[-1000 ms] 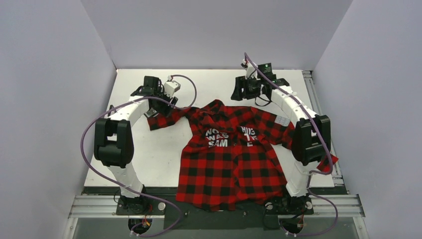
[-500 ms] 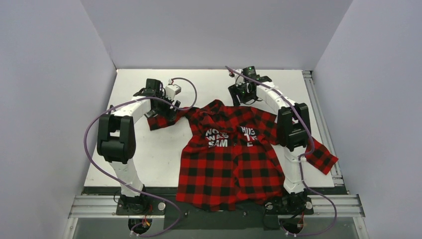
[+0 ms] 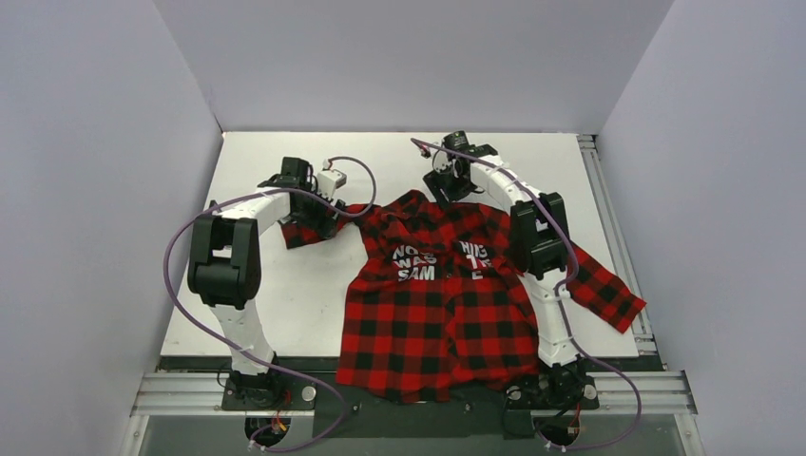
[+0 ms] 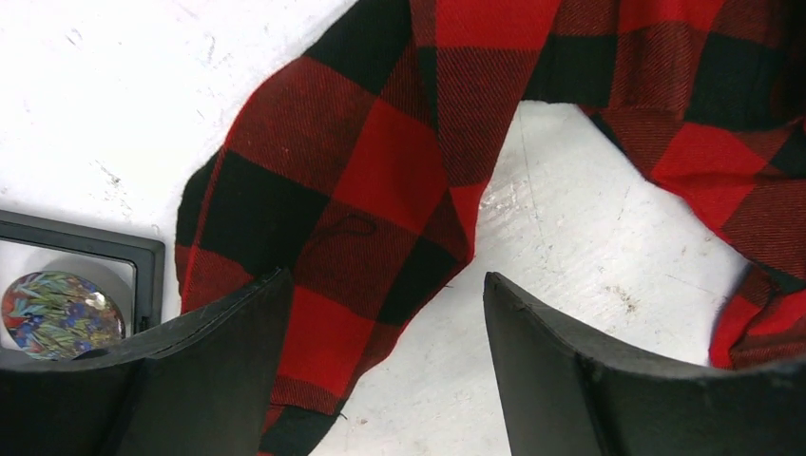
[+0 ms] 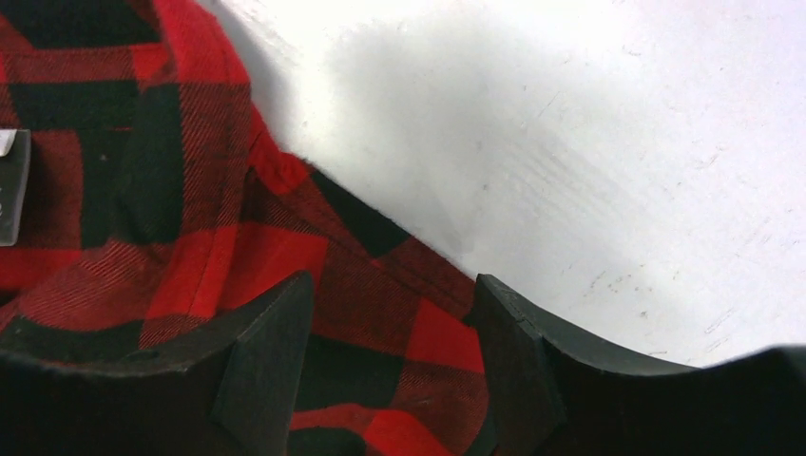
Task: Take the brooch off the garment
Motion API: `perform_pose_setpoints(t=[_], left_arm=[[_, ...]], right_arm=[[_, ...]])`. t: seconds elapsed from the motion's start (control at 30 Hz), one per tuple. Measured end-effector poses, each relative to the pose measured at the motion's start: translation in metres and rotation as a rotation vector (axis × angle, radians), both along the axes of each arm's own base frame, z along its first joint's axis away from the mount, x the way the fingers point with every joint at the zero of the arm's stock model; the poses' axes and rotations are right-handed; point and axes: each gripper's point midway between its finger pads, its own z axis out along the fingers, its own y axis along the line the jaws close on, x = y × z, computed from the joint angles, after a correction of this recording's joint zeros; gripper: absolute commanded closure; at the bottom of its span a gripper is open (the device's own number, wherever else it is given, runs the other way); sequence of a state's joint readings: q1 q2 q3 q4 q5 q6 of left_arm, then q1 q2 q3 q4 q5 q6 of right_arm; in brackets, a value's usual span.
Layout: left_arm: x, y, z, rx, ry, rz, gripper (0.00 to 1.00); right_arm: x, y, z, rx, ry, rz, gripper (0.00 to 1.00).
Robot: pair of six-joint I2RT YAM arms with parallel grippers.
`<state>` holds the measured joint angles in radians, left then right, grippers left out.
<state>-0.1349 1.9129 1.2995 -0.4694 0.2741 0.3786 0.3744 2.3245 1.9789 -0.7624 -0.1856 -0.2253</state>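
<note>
The garment (image 3: 432,309), a red-and-black check shirt with white letters, lies flat in the middle of the table, sleeves spread. My left gripper (image 3: 316,214) hangs over the left sleeve's cuff (image 4: 380,180). In the left wrist view the left gripper (image 4: 385,285) is open, with the cuff lying slack on the table below its left finger (image 4: 219,370). My right gripper (image 3: 449,186) is at the shirt's collar. In the right wrist view the right gripper (image 5: 392,285) is open just above the checked cloth (image 5: 380,313), holding nothing. The brooch is visible in the left wrist view.
A small black-framed box (image 4: 67,294) with a many-coloured round piece inside sits on the table beside the cuff. A white label (image 5: 8,185) shows inside the collar. The right sleeve (image 3: 604,290) reaches to the table's right edge. Grey walls close in three sides.
My right arm has come down at the collar. My left gripper has stayed over the cuff and its jaws now stand wider.
</note>
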Motion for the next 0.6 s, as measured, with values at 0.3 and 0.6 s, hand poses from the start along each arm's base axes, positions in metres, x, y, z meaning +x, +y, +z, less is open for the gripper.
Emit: perform_pose_setpoints(t=[0.3, 0.6], left_arm=[[-0.015, 0.007, -0.015, 0.038, 0.041, -0.013, 0.42], [-0.018, 0.016, -0.018, 0.086, 0.026, -0.023, 0.9]], right_arm=[[0.001, -0.006, -0.014, -0.067, 0.072, 0.013, 0.64], [-0.001, -0.02, -0.016, -0.134, 0.077, 0.025, 1.0]])
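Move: The left hand hovers over the loose end of the shirt's left sleeve, its middle about 1 cm back, 2 cm to the left and 2 cm below; the black box with the floral brooch is some 5 cm ahead and 7 cm left. Just under the right hand, 2 cm down and about 1 cm right, is the garment's upper shoulder edge; from that hand the collar lies level, 8 cm left, and the white lettering 13 cm back, 7 cm left. Both hands sink about 2 cm and close on cloth, left drifting back-left on the sleeve, right sliding right. ##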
